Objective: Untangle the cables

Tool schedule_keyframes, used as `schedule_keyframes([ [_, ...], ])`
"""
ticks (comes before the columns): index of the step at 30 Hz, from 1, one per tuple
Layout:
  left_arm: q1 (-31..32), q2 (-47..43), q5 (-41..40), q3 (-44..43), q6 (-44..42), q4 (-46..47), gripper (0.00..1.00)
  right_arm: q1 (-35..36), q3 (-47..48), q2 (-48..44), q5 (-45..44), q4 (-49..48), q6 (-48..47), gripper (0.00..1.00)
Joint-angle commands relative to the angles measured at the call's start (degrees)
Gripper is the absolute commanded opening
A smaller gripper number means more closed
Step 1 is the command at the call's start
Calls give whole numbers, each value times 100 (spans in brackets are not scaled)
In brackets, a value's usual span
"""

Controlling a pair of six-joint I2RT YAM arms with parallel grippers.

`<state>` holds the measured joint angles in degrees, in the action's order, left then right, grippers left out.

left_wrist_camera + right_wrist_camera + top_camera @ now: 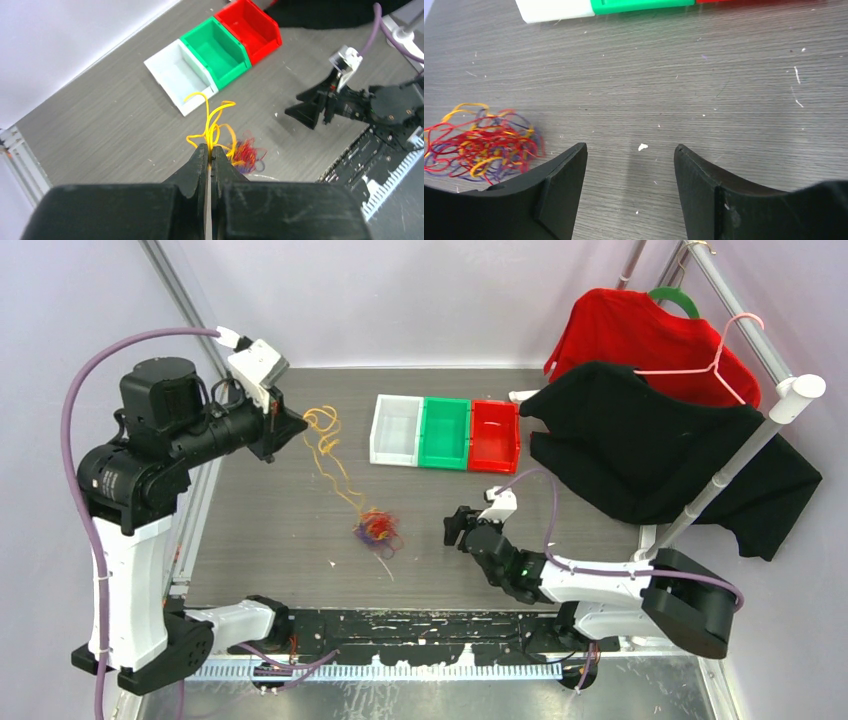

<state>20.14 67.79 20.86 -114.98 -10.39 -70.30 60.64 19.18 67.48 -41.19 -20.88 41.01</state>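
My left gripper (297, 428) is raised over the table's left side and shut on a yellow cable (322, 426). In the left wrist view the yellow cable (212, 119) loops out from between the closed tips of the left gripper (210, 148). This strand runs down to a tangled clump of red, purple and yellow cables (377, 528) lying mid-table. My right gripper (456, 526) sits low, just right of the clump, open with nothing between its fingers. From the right wrist, the clump (479, 145) lies left of the right gripper (630, 148).
A white bin (396, 430), a green bin (445, 433) and a red bin (494, 435) stand in a row behind the clump. A black garment (640, 455) and a red one (640, 335) hang from a rack at the right.
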Motion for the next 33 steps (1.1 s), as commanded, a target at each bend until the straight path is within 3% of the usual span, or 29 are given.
schedule_keyframes([
  [1, 12, 96, -507, -583, 410, 416, 0, -9, -96, -480, -383, 29, 171, 69],
  [9, 7, 64, -577, -740, 525, 611, 0, -10, -121, -1082, -547, 581, 173, 72],
  [13, 12, 96, 117, -421, 657, 392, 1, -16, 41, -1356, -446, 742, -14, 76],
  [19, 7, -105, 1097, 463, 919, 720, 2, -13, 863, -1613, 461, 791, -931, 86],
  [25, 8, -10, 1581, 882, 1018, 821, 1, -16, 1783, -1128, 1789, 376, -1428, 90],
  [33, 15, 216, 1981, 336, 1197, 732, 1, -9, 2965, -12, 2654, -46, -1616, 91],
])
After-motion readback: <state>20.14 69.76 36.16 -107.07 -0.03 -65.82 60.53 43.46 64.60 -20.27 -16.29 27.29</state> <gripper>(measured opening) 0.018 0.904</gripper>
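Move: The left fingers already hold the yellow cable, with the multicoloured tangle hanging some 38 cm below them, about 8 cm to their right and 1 cm ahead. From the open right hand, the yellow cable's hanging middle is about 18 cm left and 15 cm higher, level in reach. The tangle lies 15 cm left of that hand, level in reach and 3 cm lower; the white tray is 21 cm ahead, 13 cm left and 6 cm below. Rising a few centimetres first, the right hand then sweeps left and up towards the hanging yellow cable, ending about 18 cm higher and 10 cm farther left, its fingers opening wider and its wrist turning counter-clockwise with the tips lifting. The left hand keeps its pinch, lifts slightly, then sinks and shifts right towards the right hand, tipping down. ##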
